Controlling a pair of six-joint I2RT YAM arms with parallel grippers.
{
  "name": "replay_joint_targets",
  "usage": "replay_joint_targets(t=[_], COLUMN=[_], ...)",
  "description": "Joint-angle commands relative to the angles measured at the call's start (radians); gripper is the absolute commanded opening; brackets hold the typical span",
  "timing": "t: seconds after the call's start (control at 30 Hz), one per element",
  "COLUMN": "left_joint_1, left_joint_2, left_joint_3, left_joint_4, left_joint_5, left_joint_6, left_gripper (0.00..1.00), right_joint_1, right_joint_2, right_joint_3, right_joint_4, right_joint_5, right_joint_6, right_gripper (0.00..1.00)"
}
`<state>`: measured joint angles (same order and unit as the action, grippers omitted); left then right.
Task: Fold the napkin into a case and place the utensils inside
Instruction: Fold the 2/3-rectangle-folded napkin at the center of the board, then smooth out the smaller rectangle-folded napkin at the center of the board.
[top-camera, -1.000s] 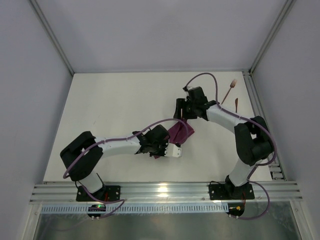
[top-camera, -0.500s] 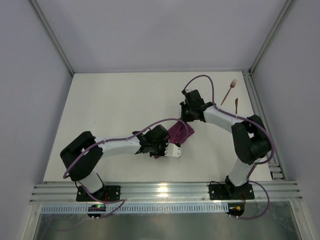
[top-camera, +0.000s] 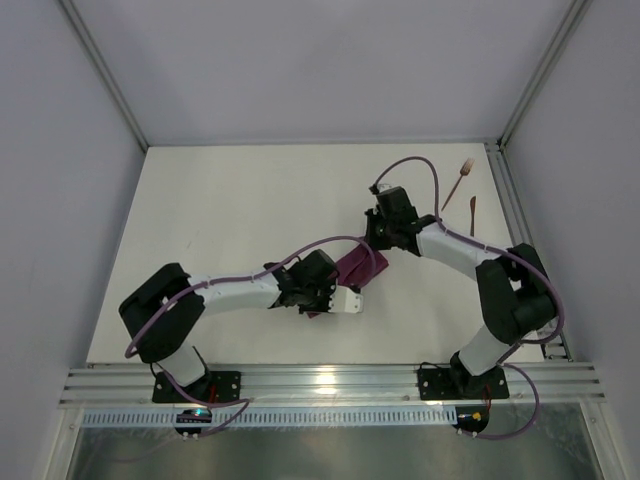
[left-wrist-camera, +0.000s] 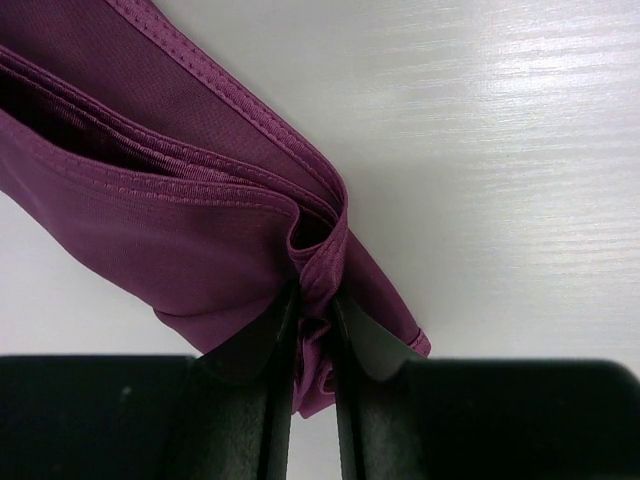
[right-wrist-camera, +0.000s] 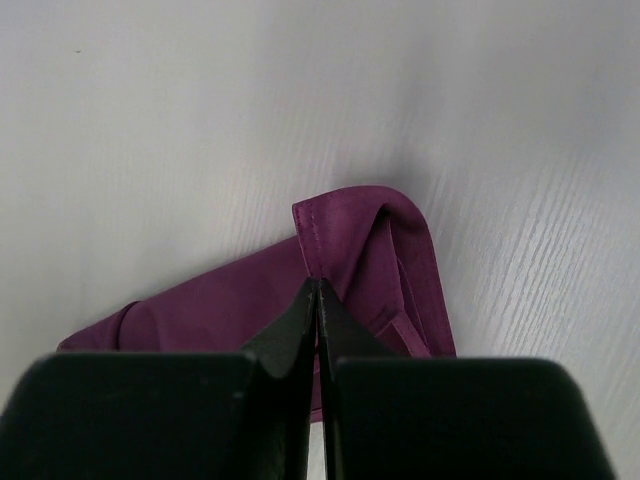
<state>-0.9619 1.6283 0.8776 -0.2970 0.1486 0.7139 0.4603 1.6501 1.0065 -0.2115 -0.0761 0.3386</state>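
The plum-purple napkin (top-camera: 358, 268) lies folded in several layers on the white table between my two grippers. My left gripper (top-camera: 322, 300) is shut on a bunched fold at the near end of the napkin (left-wrist-camera: 180, 190); in the left wrist view cloth fills the gap at my left gripper (left-wrist-camera: 315, 315). My right gripper (top-camera: 376, 244) sits at the napkin's far corner. In the right wrist view my right gripper (right-wrist-camera: 316, 288) is shut, its tips pinching the stitched hem of the napkin (right-wrist-camera: 370, 255). The utensils, a fork (top-camera: 460, 182) and a knife (top-camera: 472, 208), lie apart at the far right.
A metal rail (top-camera: 515, 205) runs along the table's right edge just beyond the utensils. Grey walls close in the back and both sides. My right arm's purple cable (top-camera: 420, 170) loops above its wrist.
My right gripper went from open to shut on the napkin's far corner, and the right arm's elbow swung a little to the right. The left gripper and its hold stayed as they were.
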Motion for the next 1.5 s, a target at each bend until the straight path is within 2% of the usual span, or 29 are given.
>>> replay_joint_targets(t=[0.0,0.13,0.27,0.53,0.63,0.67,0.73,0.77,0.9,1.03,1.1,1.17,1.3,1.47], left_joint_1=[0.003,0.046,0.061,0.072,0.081,0.083,0.084,0.084,0.084,0.084,0.081,0.063,-0.003,-0.020], left_joint_2=[-0.016,-0.050,-0.087,-0.117,-0.133,-0.134,-0.137,-0.142,-0.183,-0.205,-0.177,-0.136,-0.010,0.126], left_joint_3=[-0.029,-0.025,-0.029,-0.045,-0.048,-0.046,-0.022,-0.005,0.142,0.234,0.262,0.284,0.293,0.346], left_joint_4=[-0.064,-0.080,-0.103,-0.116,-0.120,-0.125,-0.165,-0.191,-0.393,-0.421,-0.392,-0.305,-0.163,-0.114], left_joint_5=[-0.003,0.009,0.012,0.029,0.029,0.032,0.054,0.072,0.199,0.232,0.212,0.094,-0.032,-0.138], left_joint_6=[-0.040,-0.057,-0.051,-0.077,-0.079,-0.080,-0.090,-0.094,-0.116,-0.165,-0.209,-0.272,-0.277,-0.261], left_gripper=[0.21,0.22,0.30,0.32,0.39,0.44,0.49,0.55,0.60,0.64,0.66,0.66,0.65,0.63], right_joint_1=[-0.009,-0.029,-0.034,-0.037,-0.038,-0.037,-0.037,-0.038,-0.038,-0.037,-0.037,-0.038,-0.067,-0.095], right_joint_2=[-0.117,-0.159,-0.159,-0.177,-0.181,-0.179,-0.174,-0.173,-0.190,-0.214,-0.219,-0.225,-0.222,-0.230], right_joint_3=[-0.061,-0.156,-0.232,-0.362,-0.411,-0.419,-0.428,-0.430,-0.433,-0.434,-0.430,-0.434,-0.470,-0.485], right_joint_4=[0.067,0.110,0.182,0.286,0.337,0.346,0.363,0.366,0.366,0.365,0.369,0.377,0.434,0.449], right_joint_5=[-0.030,-0.047,-0.074,-0.065,-0.074,-0.077,-0.086,-0.088,-0.088,-0.100,-0.119,-0.134,-0.211,-0.251], right_joint_6=[0.045,0.063,0.097,0.157,0.180,0.194,0.203,0.207,0.206,0.203,0.203,0.209,0.247,0.249], right_gripper=[0.03,0.03,0.03,0.03,0.03,0.03,0.03,0.03,0.03,0.03,0.03,0.03,0.03,0.03])
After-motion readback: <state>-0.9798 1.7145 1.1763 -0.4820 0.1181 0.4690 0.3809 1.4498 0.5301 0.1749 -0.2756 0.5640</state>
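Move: The napkin's far corner is already pinched in the right fingers, some 5 cm above the table, and its near end is already held by the left fingers. The napkin's middle lies about 8 cm back, 5 cm left and 5 cm below the right hand; from the left hand it is some 5 cm ahead, 6 cm right and 1 cm below. The knife is about 4 cm ahead and 24 cm right of the right hand, the fork 16 cm ahead and 22 cm right. The napkin's far corner goes back about 6 cm and down towards the rest of the cloth, slightly right too, in the still closed right fingers; the right hand then hovers low and tilts its left side up some 15 degrees. The left hand drags the near end about 4 cm left, spreads its fingers to let go, rises some 10 cm, then swings right and halfway down again, open above the cloth. ##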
